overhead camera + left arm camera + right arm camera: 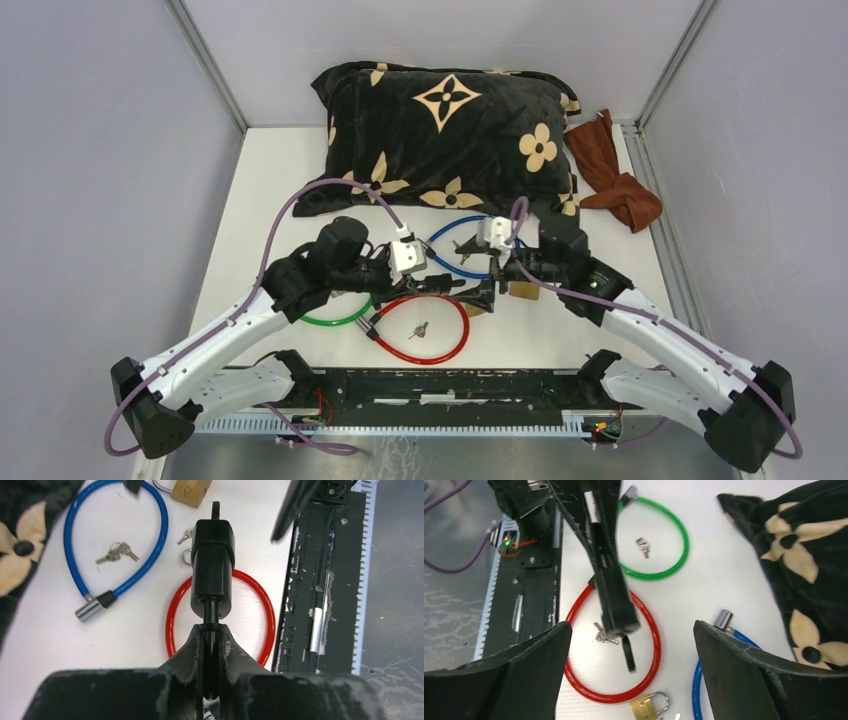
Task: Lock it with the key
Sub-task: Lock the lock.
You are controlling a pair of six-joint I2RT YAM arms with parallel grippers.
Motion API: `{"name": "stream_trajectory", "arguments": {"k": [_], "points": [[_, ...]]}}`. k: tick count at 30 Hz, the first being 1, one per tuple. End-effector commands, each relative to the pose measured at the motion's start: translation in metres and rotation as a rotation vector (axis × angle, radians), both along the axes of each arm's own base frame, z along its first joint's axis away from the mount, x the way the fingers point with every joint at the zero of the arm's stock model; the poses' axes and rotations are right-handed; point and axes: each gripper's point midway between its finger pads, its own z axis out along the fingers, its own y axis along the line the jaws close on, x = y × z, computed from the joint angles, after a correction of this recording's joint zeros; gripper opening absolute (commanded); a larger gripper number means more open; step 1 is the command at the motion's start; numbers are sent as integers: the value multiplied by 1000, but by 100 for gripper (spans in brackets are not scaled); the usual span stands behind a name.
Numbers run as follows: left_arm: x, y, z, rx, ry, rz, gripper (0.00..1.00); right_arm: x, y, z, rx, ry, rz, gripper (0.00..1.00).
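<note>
My left gripper [211, 630] is shut on the thin stem of a black cylinder lock [212, 565], holding it above the table over the red cable loop [266, 615]. A black-headed key [215, 509] sticks out of the lock's far end. In the right wrist view that key [628, 654] hangs from the lock [616, 600] between the wide-apart fingers [524, 665] of my right gripper [631, 652], which is open and touches nothing. From above, the left gripper [415, 289] and right gripper [508, 268] face each other at the table's middle.
A brass padlock [647, 706] lies beside the red loop [455, 345]. A green cable lock [679, 545] and a blue cable lock [150, 555] lie nearby, each with small keys [117, 552] inside. A black patterned pillow [450, 130] and brown cloth [615, 175] sit at the back.
</note>
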Motion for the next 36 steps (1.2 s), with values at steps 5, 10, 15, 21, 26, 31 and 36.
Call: {"name": "stream_trajectory", "arguments": {"k": [5, 10, 15, 21, 26, 31, 36], "points": [[-7, -8, 37, -259, 51, 30, 2, -8, -9, 32, 272, 85, 55, 98], [14, 3, 37, -218, -129, 73, 2, 1, -12, 41, 266, 66, -4, 98], [38, 13, 41, -163, -279, 132, 2, 18, -16, 47, 247, 111, -124, 98], [36, 11, 39, -149, -294, 89, 2, 21, -21, 50, 265, 69, -161, 98], [47, 15, 42, -108, -373, 99, 2, 27, -21, 53, 268, 100, -195, 98], [86, 32, 67, 27, -731, 133, 2, 64, -39, 63, 289, 217, -494, 98], [106, 33, 134, 27, -1335, 138, 2, 87, -49, 73, 430, 418, -711, 98]]}}
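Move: The left hand already grips the black lock by its shackle. The lock's body sits some 6 cm to the right, 1 cm ahead and 3 cm below; from the open right hand it is about 5 cm left, 1 cm back and 4 cm below. The red cable lock lies roughly 4 cm back, 4 cm right and 20 cm below the left hand. From the right hand, the blue cable lock is about 12 cm ahead, 2 cm right and 22 cm below. Forward goes the left hand, slowly at first and fastest at the end, about 8 cm with some 3 cm to its left, keeping the shackle pinched and rolling nearly 40 degrees about its fingers so its forward side comes up. The right hand, still wide open, backs off rightward from the lock while going forward and up some 5 cm, its fingers swinging clockwise and levelling out. ##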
